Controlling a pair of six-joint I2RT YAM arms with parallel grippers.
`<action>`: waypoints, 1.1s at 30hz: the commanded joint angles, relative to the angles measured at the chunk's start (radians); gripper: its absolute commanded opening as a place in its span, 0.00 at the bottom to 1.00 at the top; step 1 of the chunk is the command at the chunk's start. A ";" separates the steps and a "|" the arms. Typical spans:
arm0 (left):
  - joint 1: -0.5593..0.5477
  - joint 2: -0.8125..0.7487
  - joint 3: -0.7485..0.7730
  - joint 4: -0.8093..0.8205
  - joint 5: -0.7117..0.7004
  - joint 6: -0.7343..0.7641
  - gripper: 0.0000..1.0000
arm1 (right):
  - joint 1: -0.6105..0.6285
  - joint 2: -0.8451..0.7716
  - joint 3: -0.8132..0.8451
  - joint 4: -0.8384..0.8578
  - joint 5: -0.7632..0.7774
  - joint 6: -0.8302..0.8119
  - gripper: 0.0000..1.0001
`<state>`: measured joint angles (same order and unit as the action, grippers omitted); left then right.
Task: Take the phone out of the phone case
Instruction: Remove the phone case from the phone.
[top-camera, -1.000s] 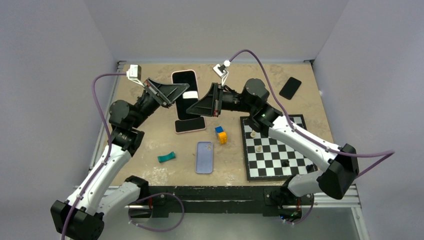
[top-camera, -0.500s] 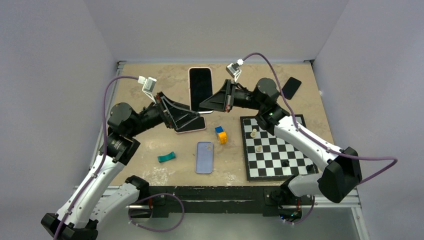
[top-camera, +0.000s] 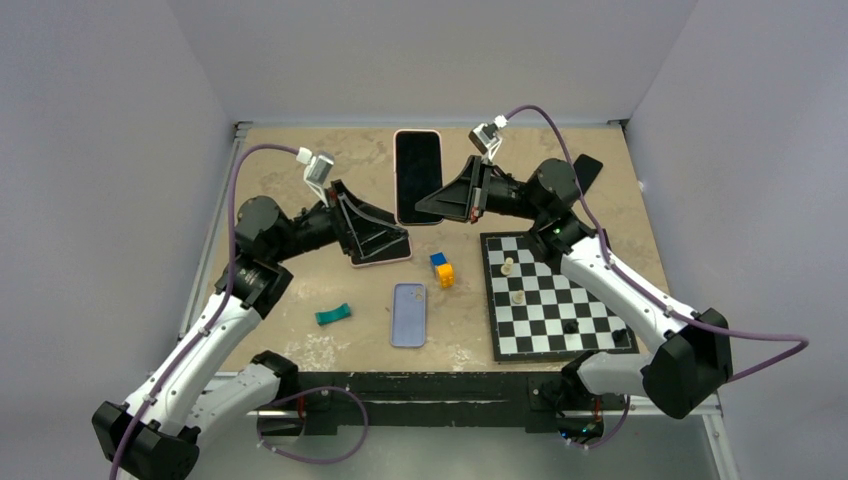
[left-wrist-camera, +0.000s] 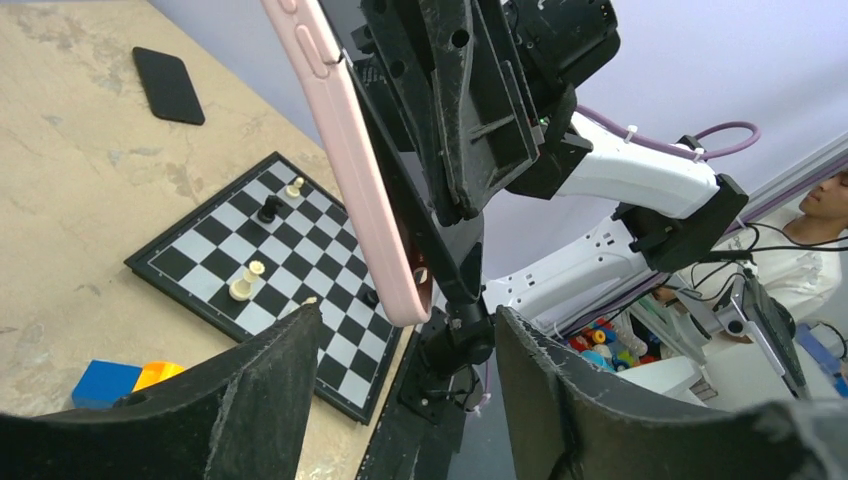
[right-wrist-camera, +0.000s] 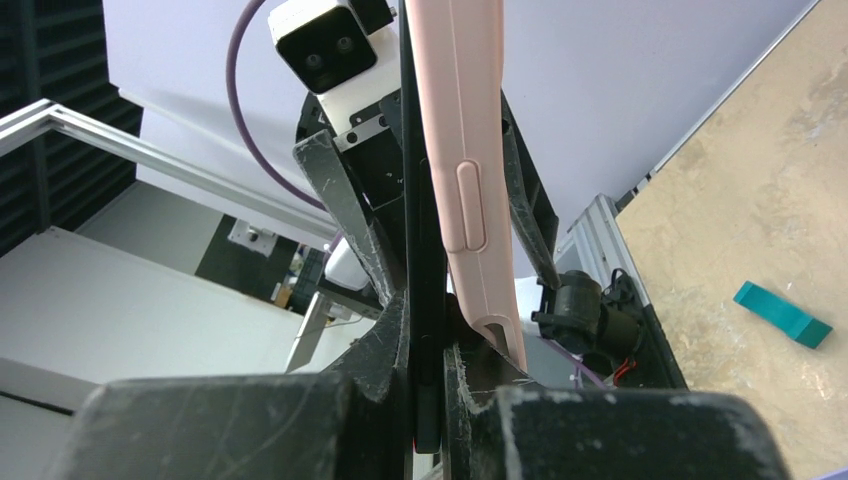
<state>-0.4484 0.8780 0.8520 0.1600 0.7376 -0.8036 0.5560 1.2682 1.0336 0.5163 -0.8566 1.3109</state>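
My right gripper (top-camera: 424, 212) holds a black phone (top-camera: 418, 175) upright above the table's back middle. In the right wrist view the phone's thin edge (right-wrist-camera: 425, 250) is clamped between the two fingers. Its pink phone case (right-wrist-camera: 465, 170) stands peeled away from the phone at the near end. My left gripper (top-camera: 400, 238) is open, just left of and below the phone. In the left wrist view the case's lower corner (left-wrist-camera: 405, 295) hangs just above the gap of the left gripper (left-wrist-camera: 405, 350), touching neither finger.
A second pink-rimmed phone (top-camera: 385, 252) lies under the left gripper. A lavender phone (top-camera: 408, 314) case lies near the front. Blue and orange cubes (top-camera: 441, 268), a teal piece (top-camera: 333, 314), a chessboard (top-camera: 560, 295) with pieces and a black phone (top-camera: 588, 168) are also on the table.
The right gripper has carried the phone to the right. The left gripper has let go of the case, opened, and swung right and lower beside the phone.
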 joint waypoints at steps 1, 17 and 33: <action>-0.006 -0.003 0.010 0.062 -0.003 0.005 0.64 | 0.002 -0.036 0.009 0.132 -0.010 0.039 0.00; -0.006 0.058 0.074 0.056 -0.058 -0.028 0.44 | 0.016 -0.030 -0.025 0.198 -0.006 0.075 0.00; -0.006 0.111 0.013 -0.122 -0.295 -0.100 0.00 | 0.053 -0.083 -0.029 0.066 0.050 -0.048 0.00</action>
<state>-0.4618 1.0168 0.9215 0.1291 0.6079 -0.8803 0.5900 1.2663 0.9916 0.5232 -0.7902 1.2934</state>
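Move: The pink phone case, its middle 9 cm ahead of the open left hand, 5 cm to its right and 2 cm higher, is still on the phone that the right hand grips by its near right edge; from the right hand that middle is about 5 cm ahead, 2 cm left and 2 cm up. Some 36 cm below the left hand lie the table phone, 10 cm ahead and 4 cm left, and the blue case, about 6 cm back and 3 cm right. The pink case's near left edge is what the left fingers close on: the hand creeps, then pushes forward about 5 cm and slightly right, dipping a little at the end while its wrist tips down some 10 degrees, and pinches the rim without taking the phone. The right hand keeps its pinch on the phone, rising slightly, then sinking about 2 cm. ##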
